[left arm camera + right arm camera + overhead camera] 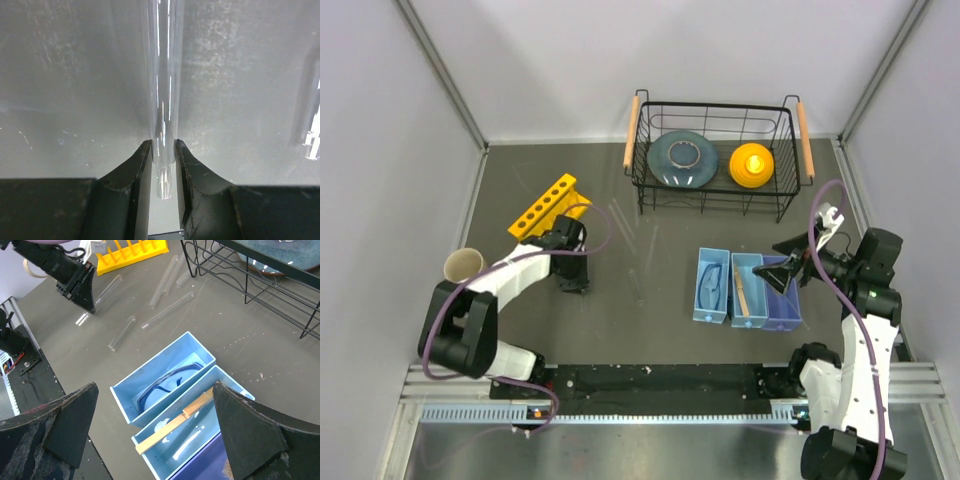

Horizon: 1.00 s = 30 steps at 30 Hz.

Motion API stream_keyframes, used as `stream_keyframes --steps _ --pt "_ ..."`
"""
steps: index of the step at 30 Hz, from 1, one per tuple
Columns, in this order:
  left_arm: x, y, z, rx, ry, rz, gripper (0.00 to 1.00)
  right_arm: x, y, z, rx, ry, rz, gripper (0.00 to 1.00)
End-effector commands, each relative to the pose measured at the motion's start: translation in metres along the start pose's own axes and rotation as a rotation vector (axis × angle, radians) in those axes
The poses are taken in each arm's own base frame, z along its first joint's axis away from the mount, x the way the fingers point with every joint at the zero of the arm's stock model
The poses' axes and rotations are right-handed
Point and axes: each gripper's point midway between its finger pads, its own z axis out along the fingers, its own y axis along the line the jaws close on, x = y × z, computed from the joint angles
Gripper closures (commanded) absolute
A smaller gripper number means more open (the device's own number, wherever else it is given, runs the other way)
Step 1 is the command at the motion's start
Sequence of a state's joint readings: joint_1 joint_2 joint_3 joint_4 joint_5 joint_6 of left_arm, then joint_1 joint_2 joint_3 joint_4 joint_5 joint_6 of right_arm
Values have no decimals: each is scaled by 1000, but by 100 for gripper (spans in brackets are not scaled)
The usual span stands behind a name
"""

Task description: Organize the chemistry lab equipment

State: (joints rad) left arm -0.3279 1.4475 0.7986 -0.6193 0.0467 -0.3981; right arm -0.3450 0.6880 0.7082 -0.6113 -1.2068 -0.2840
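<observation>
In the left wrist view my left gripper [162,150] is shut on the lower end of a clear glass tube [162,90] lying on the dark table. The right wrist view shows that tube [105,292] near the yellow rack [132,252], with several more tubes [167,310] loose beside it. The rack [548,205] stands just behind my left gripper [571,282]. My right gripper [155,390] hangs open over the blue bins with nothing in it. The blue-rimmed safety glasses [167,385] lie in the left bin. The wooden clamp [172,425] lies in the middle one.
A black wire basket [790,150] at the back holds a grey-blue plate and a yellow object. A paper cup [463,265] lies at the left by the left arm. A darker blue bin [782,305] sits to the right of the two light ones.
</observation>
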Motion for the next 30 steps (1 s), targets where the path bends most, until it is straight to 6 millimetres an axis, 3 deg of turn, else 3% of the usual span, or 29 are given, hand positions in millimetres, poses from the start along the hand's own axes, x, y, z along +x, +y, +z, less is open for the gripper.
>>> stream_keyframes --steps 1,10,20,23,30 --pt "-9 -18 -15 113 -111 -31 96 -6 1 -1 -16 -26 -39 1" --pt "-19 -41 -64 289 -299 -21 96 -4 2 -1 -17 -25 -46 1" --pt "-27 -98 -133 647 -451 38 96 -13 6 3 -69 -8 -2 1" --pt "-29 -114 -151 726 -486 57 96 -17 15 12 -124 41 8 1" --pt "-30 -161 -198 888 -560 117 96 -10 66 45 -340 193 -62 1"
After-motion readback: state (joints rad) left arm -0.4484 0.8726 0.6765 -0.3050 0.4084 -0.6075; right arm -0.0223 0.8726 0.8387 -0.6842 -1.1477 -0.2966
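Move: The left hand already pinches a test tube near its back end, just above the table; the open right gripper lies about 36 cm to its right, 3 cm back and 20 cm higher. From the left hand, a loose tube lies 12 cm right and level, the yellow rack 17 cm ahead and 6 cm left. The held tube's middle is some 36 cm left, 8 cm ahead and 22 cm below the right hand. Still pinching the tube, the left hand rises 16 cm, swinging and tilting right towards the approaching right gripper. ##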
